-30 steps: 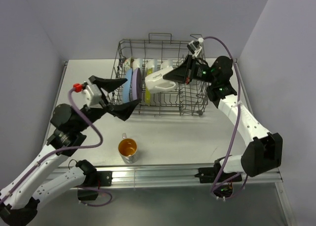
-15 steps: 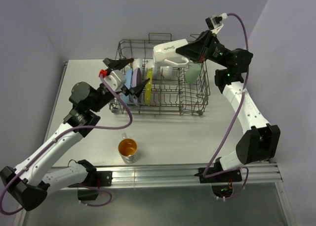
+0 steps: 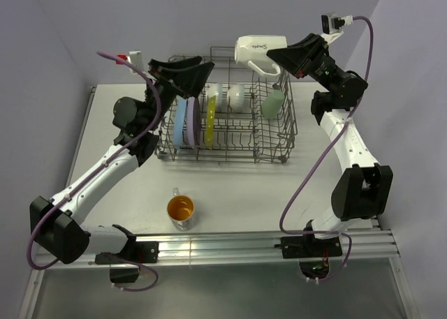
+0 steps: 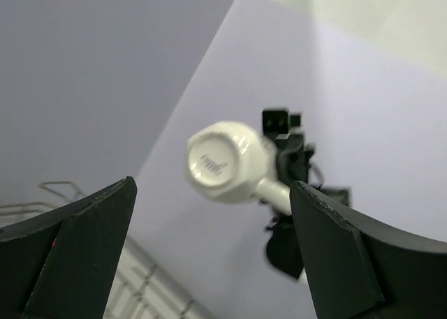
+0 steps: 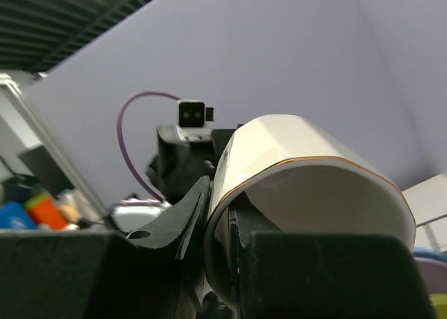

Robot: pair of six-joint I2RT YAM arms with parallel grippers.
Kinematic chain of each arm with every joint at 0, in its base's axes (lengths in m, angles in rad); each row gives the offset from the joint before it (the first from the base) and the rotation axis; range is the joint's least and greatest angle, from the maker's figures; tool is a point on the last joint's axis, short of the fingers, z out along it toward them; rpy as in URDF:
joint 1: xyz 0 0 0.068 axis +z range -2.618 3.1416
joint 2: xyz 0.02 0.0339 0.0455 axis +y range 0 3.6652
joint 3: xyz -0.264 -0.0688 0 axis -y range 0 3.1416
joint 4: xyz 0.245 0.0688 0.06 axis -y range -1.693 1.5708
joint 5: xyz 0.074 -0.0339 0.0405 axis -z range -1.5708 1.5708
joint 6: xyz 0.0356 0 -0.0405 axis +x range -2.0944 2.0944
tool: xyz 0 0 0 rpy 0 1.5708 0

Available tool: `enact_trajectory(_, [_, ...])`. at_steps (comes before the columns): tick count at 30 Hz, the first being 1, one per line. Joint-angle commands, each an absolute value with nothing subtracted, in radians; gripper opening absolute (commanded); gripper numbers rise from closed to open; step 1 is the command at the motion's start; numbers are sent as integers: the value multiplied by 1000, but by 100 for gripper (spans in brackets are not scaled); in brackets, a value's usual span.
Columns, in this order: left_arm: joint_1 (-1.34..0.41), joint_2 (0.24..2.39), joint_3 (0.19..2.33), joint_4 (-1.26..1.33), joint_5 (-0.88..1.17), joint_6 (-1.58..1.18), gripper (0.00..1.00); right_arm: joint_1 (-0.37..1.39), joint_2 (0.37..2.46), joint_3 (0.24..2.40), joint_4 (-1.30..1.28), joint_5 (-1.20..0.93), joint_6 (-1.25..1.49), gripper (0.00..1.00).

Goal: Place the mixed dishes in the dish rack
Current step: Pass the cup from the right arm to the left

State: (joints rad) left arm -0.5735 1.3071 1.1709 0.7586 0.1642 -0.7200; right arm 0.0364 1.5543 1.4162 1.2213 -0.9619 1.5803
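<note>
The grey wire dish rack (image 3: 237, 151) stands at the back of the table. In it a blue plate (image 3: 181, 121), a lavender plate (image 3: 190, 121) and a yellow-green plate (image 3: 209, 118) stand upright, with white dishes (image 3: 235, 95) and a pale green cup (image 3: 274, 104) behind. My right gripper (image 3: 279, 58) is shut on the wall of the white mug (image 3: 260, 49), held on its side high above the rack. The mug's rim (image 5: 307, 183) fills the right wrist view. My left gripper (image 3: 190, 73) is open and raised over the rack's left back corner. Its fingers (image 4: 77, 242) frame the mug's base (image 4: 225, 162). An orange-inside cup (image 3: 180, 210) stands on the table.
The white table (image 3: 279, 193) ends at a metal rail (image 3: 230, 246) by the arm bases. Lilac walls close in behind and to the right. The two grippers face each other above the rack with the mug between them.
The right arm has lifted the mug higher above the rack and back. The left arm has swung up from beside the rack to above its left back corner, staying open.
</note>
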Motion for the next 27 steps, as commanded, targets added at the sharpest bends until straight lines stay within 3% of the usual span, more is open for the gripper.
enact_trajectory(1, [-551,1299,1238,811,75,-1076,99,37,1480,1407,1551,-879,1367,0])
enact_trajectory(9, [-540,1370,1273,799,20,-1339,99,75,1396,1338,1436,-865,936,0])
enact_trajectory(15, [-540,1445,1338,770,41,-1382,99,112,1387,1364,1313,-822,666,0])
enact_trajectory(21, [-541,1534,1402,805,86,-1410,99,222,1293,1255,1215,-767,376,0])
enact_trajectory(27, [-551,1588,1408,917,116,-1460,99,275,1262,1203,1140,-715,285,0])
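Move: The white cup held by the right gripper lies about 13 cm to the left hand's right, some 4 cm farther out and 5 cm higher, its base facing the open left fingers. From the right hand, the left gripper is roughly 17 cm left, 3 cm back and 3 cm lower. Well below, near 38 cm down, the yellow plate stands 13 cm ahead of the left hand and level sideways; the green cup is 20 cm ahead of the right hand and 6 cm right. Mostly forward, after a short rise, the left hand travels about 6 cm and then edges right and down again towards the cup's base, its wrist rolling some 40 degrees about the fingers, which stay wide open. The right hand keeps its pinch on the rim, rolls the cup roughly 55 degrees about its own fingers, and late on carries it back and left towards the left gripper. ##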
